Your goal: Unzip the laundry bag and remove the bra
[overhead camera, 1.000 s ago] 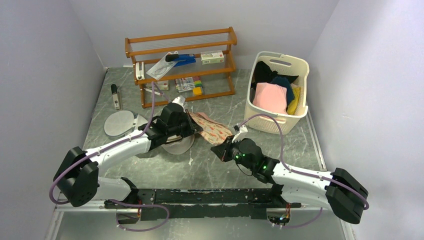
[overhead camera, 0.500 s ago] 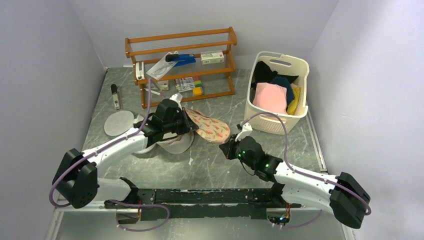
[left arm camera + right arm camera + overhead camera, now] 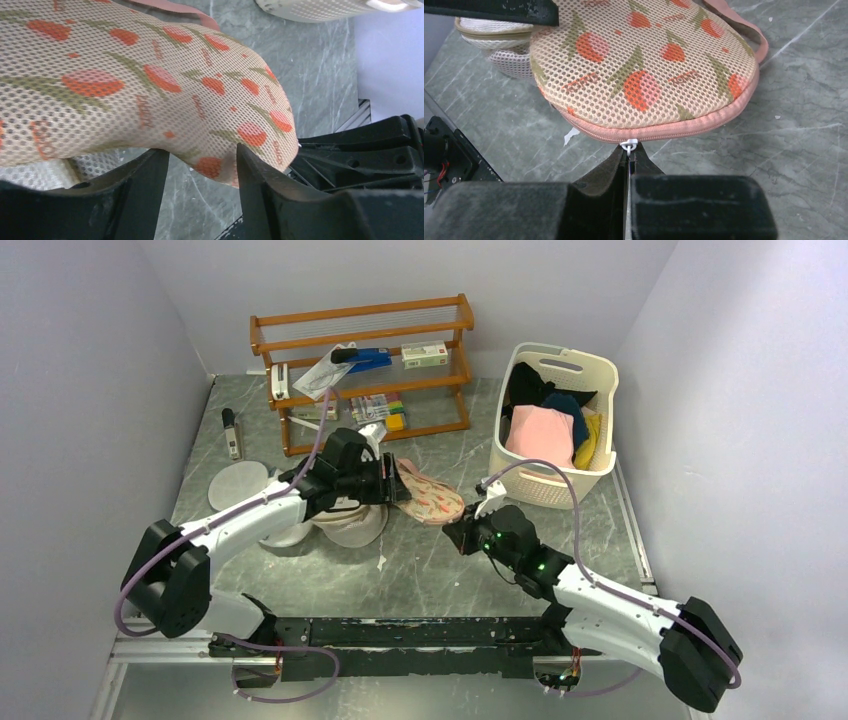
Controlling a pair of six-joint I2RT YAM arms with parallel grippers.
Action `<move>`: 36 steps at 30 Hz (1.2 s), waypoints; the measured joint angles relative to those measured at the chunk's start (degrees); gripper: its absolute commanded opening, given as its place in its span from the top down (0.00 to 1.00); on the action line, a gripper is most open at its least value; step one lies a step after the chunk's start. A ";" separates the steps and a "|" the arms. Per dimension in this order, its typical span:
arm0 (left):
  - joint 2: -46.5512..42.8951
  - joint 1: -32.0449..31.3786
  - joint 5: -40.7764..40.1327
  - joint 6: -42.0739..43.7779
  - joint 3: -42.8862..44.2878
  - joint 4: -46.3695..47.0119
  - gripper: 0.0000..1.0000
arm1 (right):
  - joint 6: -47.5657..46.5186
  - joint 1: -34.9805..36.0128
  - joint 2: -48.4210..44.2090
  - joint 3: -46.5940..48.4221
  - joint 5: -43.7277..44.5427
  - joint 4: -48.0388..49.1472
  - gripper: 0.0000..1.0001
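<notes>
The laundry bag (image 3: 430, 498) is peach-pink mesh with an orange-red leafy print and pink trim, and lies mid-table. My left gripper (image 3: 395, 485) is at its left end; in the left wrist view the fingertips (image 3: 200, 150) press into the edge of a lobe of the bag (image 3: 150, 90), with a gap between them. My right gripper (image 3: 455, 537) is at the bag's near right edge. In the right wrist view it (image 3: 629, 150) is shut on the white zipper pull (image 3: 628, 145) at the pink trim of the bag (image 3: 644, 75). The bra is not in view.
A round white mesh bag (image 3: 345, 525) lies under my left arm, and another one (image 3: 238, 485) lies at the left. A wooden shelf (image 3: 365, 370) stands at the back. A white laundry basket (image 3: 555, 475) with clothes stands at the right. A small black-and-white item (image 3: 231, 432) lies far left.
My left gripper has moved right and farther back with the bag's left end. My right gripper has shifted a little to the right along the bag's near edge.
</notes>
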 measured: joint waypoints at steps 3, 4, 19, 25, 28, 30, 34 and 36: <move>0.09 -1.97 -0.22 2.73 1.55 -0.92 0.29 | -0.31 -0.09 -1.25 -0.04 0.00 -0.22 1.00; 0.09 -2.89 -0.50 3.45 2.12 -1.16 0.27 | -0.35 -0.13 -1.51 -0.04 0.00 -0.28 1.00; -5.07 -16.15 -10.99 16.70 3.28 -2.10 0.21 | -0.44 -0.15 -3.54 -0.07 -0.26 -1.05 1.00; -4.87 -20.24 -14.86 21.59 5.09 -3.82 0.12 | -0.46 -0.15 -4.24 -0.07 -0.48 -1.42 1.00; -3.56 -21.24 -16.28 23.12 7.26 -4.39 0.13 | -0.52 -0.15 -4.28 -0.07 -0.61 -1.60 1.00; -2.49 -21.68 -16.98 23.80 8.26 -4.48 0.13 | -0.63 -0.15 -4.28 -0.07 -0.74 -1.77 1.00; 0.72 -22.34 -17.75 24.90 10.34 -4.92 0.15 | -0.85 -0.15 -4.33 -0.07 -0.87 -1.86 1.00; 2.32 -22.49 -17.90 25.29 10.86 -4.90 0.17 | -0.90 -0.15 -4.39 -0.04 -0.90 -2.05 1.00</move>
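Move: The laundry bag's zip end is about 8 cm to the right of the left hand, 3 cm back and slightly lower. The white mesh pouch is on the table about 8 cm to the left hand's left, 6 cm back and well below; the laundry basket is some 28 cm to its right and 11 cm farther out. From the right hand, already pinching the zip pull, the bag's zip end is just 3 cm ahead and 2 cm left. Keep the right fingers shut on the zip pull, lifting it barely 1.5 cm. Bring the left gripper about 7 cm right and 5 cm back towards the zip end beside the right fingertips, rising some 5 cm and then easing down a little. Open its half-open fingers wide on the way and roll the wrist about 40 degrees clockwise, looking along the fingers. ##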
